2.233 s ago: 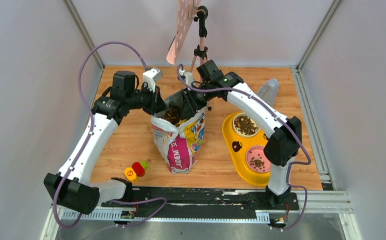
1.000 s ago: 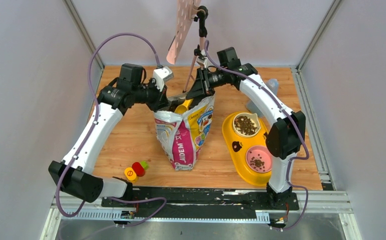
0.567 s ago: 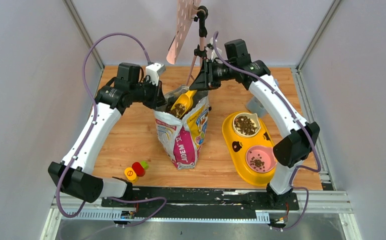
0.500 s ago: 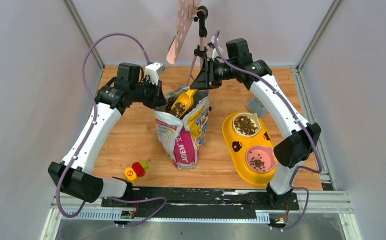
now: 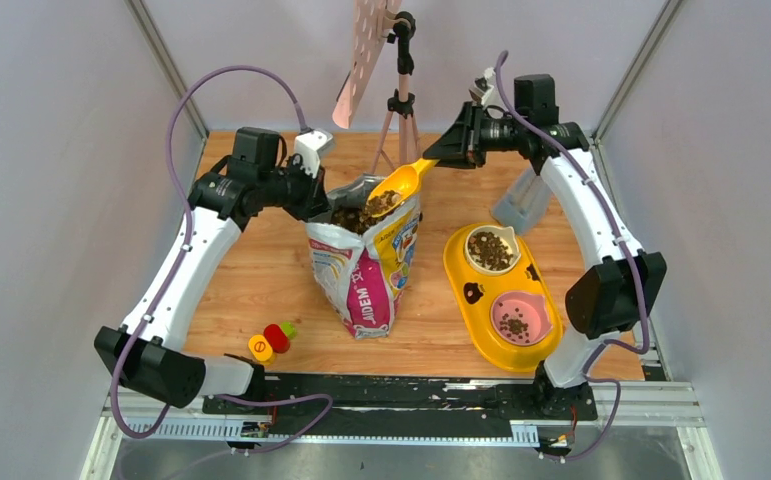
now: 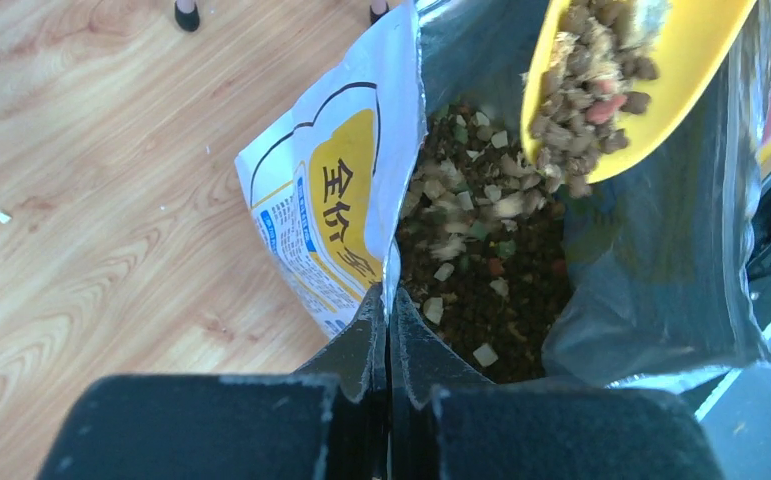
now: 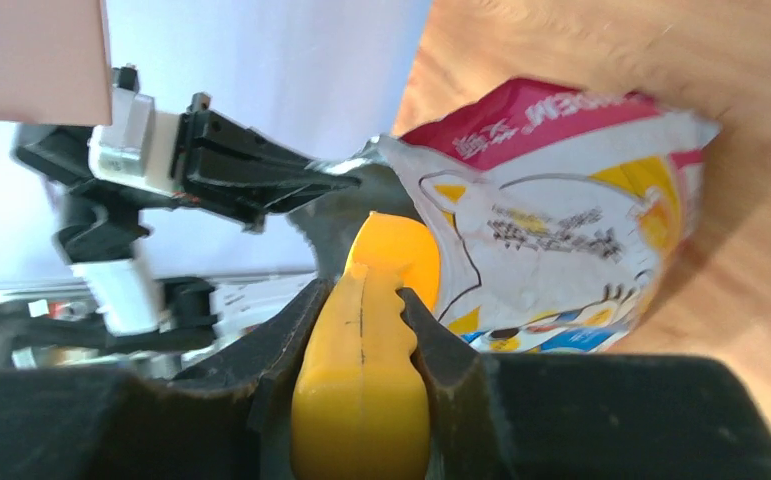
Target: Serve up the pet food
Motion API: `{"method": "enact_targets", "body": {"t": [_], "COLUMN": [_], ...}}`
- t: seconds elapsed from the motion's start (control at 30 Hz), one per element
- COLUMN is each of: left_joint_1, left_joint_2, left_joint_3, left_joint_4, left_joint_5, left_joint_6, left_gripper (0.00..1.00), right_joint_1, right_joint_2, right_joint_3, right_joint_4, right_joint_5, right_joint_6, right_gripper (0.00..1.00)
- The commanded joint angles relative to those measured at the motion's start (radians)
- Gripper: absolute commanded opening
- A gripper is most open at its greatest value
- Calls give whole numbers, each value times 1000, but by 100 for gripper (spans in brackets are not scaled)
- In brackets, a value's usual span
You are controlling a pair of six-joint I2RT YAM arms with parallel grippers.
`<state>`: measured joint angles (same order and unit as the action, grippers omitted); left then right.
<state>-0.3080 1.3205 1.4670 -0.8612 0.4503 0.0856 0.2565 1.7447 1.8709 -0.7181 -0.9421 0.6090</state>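
Note:
The printed bag point(image 5: 361, 275) stands open mid-table with pet food point(image 6: 481, 290) inside. My left gripper point(image 5: 313, 200) point(image 6: 389, 300) is shut on the bag's left rim point(image 6: 401, 150) and holds the mouth open. A yellow scoop point(image 5: 398, 187) heaped with pet food point(image 5: 381, 203) point(image 6: 591, 70) hovers just over the bag's right rim. My right gripper point(image 5: 451, 155) point(image 7: 361, 290) is shut on the scoop's handle point(image 7: 361, 380), behind and to the right of the bag point(image 7: 561, 220).
A yellow double feeder point(image 5: 461, 262) lies right of the bag; its white bowl point(image 5: 489, 250) and pink bowl point(image 5: 514, 322) both hold kibble. A tripod point(image 5: 399, 100) stands behind the bag, a grey container point(image 5: 523, 200) at the back right, small coloured caps point(image 5: 271, 338) at the front left.
The right arm has drawn the scoop up out of the bag and swung back to the right; the scoop came out full of kibble. The left gripper stays on the bag's rim.

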Motion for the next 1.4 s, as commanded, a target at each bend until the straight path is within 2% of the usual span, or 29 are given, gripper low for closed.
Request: {"method": "enact_targets", "body": {"t": [0.0, 0.17, 0.33, 0.5, 0.63, 0.7, 0.77, 0.87, 0.97, 1.23, 1.37], "left_joint_1": [9, 9, 9, 9, 9, 9, 9, 9, 9, 9, 9], "left_joint_2": [-66, -38, -5, -6, -8, -5, -10, -17, -10, -27, -38], "left_joint_3": [115, 145, 192, 204, 206, 215, 214, 194, 201, 169, 156], "left_joint_4": [64, -22, -79, -89, -90, -95, -97, -70, -67, -49, -37], "left_joint_5": [49, 9, -21, -36, -43, -48, -49, -51, -53, -27, -12], "left_joint_6": [148, 212, 248, 252, 265, 265, 264, 259, 253, 286, 289], "left_gripper": [0, 0, 0, 0, 0, 0, 0, 0, 0, 0, 0], "right_joint_1": [-58, -68, -84, -165, -146, -216, -282, -247, -216, -273, -324], "right_joint_2": [-40, 22, 76, 96, 123, 89, 73, 124, 127, 15, -37], "right_joint_3": [-171, -304, -288, -263, -280, -290, -294, -280, -298, -422, -484], "right_joint_4": [211, 590, 858, 888, 896, 913, 902, 1007, 1041, 1108, 1153], "right_joint_5": [-252, -414, -446, -459, -487, -556, -534, -508, -534, -610, -712], "right_joint_6": [251, 553, 758, 786, 800, 792, 793, 879, 891, 872, 843], "right_gripper": [0, 0, 0, 0, 0, 0, 0, 0, 0, 0, 0]}}
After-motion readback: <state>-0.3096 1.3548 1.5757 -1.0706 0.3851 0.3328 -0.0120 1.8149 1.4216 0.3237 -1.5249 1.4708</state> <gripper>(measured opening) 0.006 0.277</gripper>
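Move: The pink bowl on the yellow tray, the likely next stop for the loaded scoop, lies some 19 cm back, 16 cm right and 32 cm below the right hand. The white bowl is about 2 cm back and 11 cm right, equally low; the bag's mouth is 5 cm back, 13 cm left, 10 cm down. From the left hand, pinching the bag's rim, the mouth is 10 cm right and 6 cm lower, the pink bowl 13 cm back and 40 cm right. The loaded scoop, still gripped in the right hand, is carried off the bag's mouth towards the bowls: a small dip of 3 cm, then right and forward while rising, lastly back and down again, netting about 8 cm right. Meanwhile the wrist turns some 30 degrees, bringing the drooping fingers nearly level. The left hand keeps its pinch on the rim, easing it a couple of centimetres left and turning slightly. ##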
